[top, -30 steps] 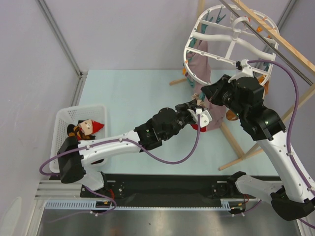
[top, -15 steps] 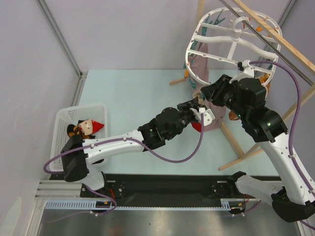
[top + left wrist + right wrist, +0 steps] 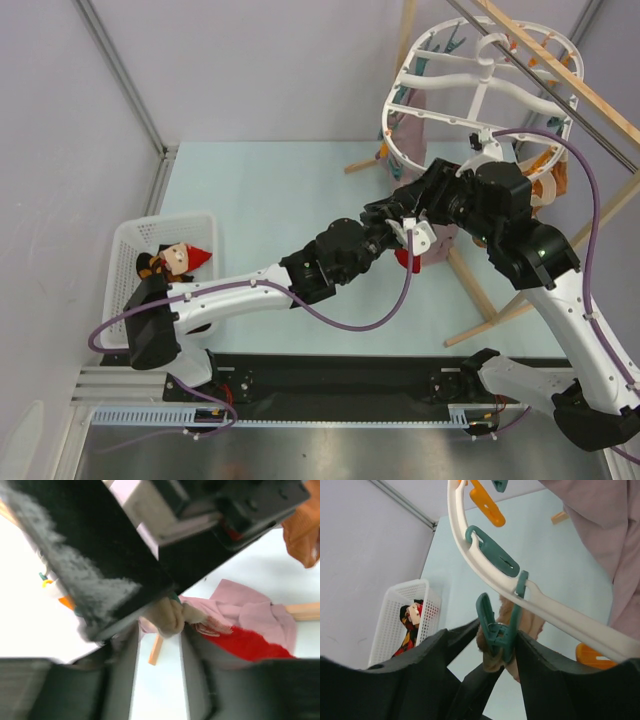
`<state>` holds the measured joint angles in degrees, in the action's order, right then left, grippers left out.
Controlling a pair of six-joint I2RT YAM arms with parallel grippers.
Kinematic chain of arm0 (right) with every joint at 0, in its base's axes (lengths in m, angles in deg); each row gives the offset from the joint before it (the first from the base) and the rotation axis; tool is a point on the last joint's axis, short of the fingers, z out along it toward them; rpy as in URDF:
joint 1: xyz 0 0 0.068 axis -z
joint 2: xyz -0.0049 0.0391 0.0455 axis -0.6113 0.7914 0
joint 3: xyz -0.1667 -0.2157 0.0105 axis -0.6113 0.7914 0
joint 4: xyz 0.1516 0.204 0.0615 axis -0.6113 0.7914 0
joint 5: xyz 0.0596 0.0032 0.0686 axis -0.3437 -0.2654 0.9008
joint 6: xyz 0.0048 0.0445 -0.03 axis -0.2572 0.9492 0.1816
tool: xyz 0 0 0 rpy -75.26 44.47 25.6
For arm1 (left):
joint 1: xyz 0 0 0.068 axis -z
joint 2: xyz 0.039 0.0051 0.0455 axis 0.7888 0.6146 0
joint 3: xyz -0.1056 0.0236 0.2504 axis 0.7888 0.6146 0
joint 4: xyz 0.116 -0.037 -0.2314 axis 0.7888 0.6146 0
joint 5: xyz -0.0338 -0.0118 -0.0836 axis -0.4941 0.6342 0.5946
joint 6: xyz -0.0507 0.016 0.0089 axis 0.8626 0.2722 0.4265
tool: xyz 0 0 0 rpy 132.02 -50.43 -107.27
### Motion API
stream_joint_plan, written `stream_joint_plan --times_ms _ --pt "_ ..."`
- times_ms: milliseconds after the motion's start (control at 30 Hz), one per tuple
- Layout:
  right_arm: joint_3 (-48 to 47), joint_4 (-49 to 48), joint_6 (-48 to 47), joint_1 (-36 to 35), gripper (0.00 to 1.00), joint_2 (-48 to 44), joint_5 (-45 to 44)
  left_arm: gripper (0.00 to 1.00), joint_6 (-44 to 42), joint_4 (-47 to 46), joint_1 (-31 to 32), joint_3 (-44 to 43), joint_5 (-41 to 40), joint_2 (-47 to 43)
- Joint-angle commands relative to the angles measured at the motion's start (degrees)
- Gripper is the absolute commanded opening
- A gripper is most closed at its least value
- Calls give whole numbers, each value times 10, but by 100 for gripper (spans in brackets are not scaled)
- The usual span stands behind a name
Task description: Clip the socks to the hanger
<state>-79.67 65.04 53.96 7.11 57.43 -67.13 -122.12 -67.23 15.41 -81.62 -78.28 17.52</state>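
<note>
The socks [image 3: 172, 262], black with red and yellow diamonds, lie in the white basket [image 3: 125, 240] at the left, far from both arms; the right wrist view shows the socks [image 3: 409, 626] there too. The white ring hanger [image 3: 470, 70] hangs at the upper right. My right gripper [image 3: 499, 630] is open, its fingers flanking a teal clip [image 3: 496, 622] on the hanger ring [image 3: 485, 572]. That clip bites a tan cloth [image 3: 491, 664]. My left gripper [image 3: 160, 647] is open just below the tan cloth [image 3: 169, 616], nothing between its fingers. Both grippers [image 3: 396, 218] meet under the ring.
A pink cloth [image 3: 250, 610] and a red cloth [image 3: 240, 642] hang right beside the left fingers. An orange-brown garment [image 3: 302, 535] hangs further right. Wooden rack poles [image 3: 480, 285] cross the right side. More teal and orange clips [image 3: 487, 502] dangle from the ring.
Both grippers have opened: the left has let go of the tan cloth, the right has eased off the teal clip. The hanger has swung slightly right.
</note>
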Motion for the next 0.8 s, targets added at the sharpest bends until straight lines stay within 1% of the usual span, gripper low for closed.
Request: stream_joint_plan --times_ms 0,67,200,267,333,367,433,467,533,567,600,633,700,733,767 --pt "-1 9 -4 2 63 -8 4 47 24 -24 0 -2 4 -31" --pt "-4 12 -7 3 65 -9 2 55 35 -16 -4 2 10 -43" --pt "-8 16 -15 6 71 -12 0 62 98 -8 -23 37 52 -89" --pt "-13 24 -23 7 73 -13 -5 66 134 -10 -38 56 90 -129" --pt "-15 31 -30 8 74 -14 -9 66 165 -13 -58 84 113 -156" --pt "-18 34 -36 9 74 -15 -13 66 200 -12 -65 92 140 -179" --pt "-17 40 -44 9 78 -19 -16 67 235 -22 -80 119 155 -197" --pt "-17 40 -52 9 79 -20 -17 70 264 -29 -84 130 175 -215" --pt "-18 43 -59 10 80 -23 -17 72 301 -55 -101 164 200 -222" --pt "-19 43 -67 9 81 -24 -16 73 344 -59 -108 175 262 -223" --pt "-20 45 -72 10 81 -25 -16 74 367 -65 -118 179 290 -215" --pt "-21 51 -77 10 82 -25 -23 74 387 -80 -130 183 308 -209" --pt "-24 58 -89 11 83 -26 -32 74 428 -104 -133 196 347 -186" --pt "-24 64 -94 11 83 -27 -36 73 438 -117 -133 200 353 -178" --pt "-25 67 -97 13 83 -27 -46 74 458 -150 -133 204 354 -167"
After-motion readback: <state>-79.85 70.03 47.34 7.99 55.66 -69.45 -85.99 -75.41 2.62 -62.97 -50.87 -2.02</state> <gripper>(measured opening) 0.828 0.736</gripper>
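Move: The sock's tan cuff is right at the left hand's fingertips, about 1 cm ahead and 1 cm right. The next teal clip on the hanger rim is roughly 5 cm ahead and 3 cm left of that hand. The mauve sock's middle hangs some 12 cm ahead, 4 cm right and 12 cm lower. From the right hand, the teal clip biting the cuff is about 2 cm ahead, 1 cm left and 1 cm below, between its parted fingers. Left hand leaves the cuff leftward and up, some 9 cm, then sinks, drawing back; both grippers open wider. ##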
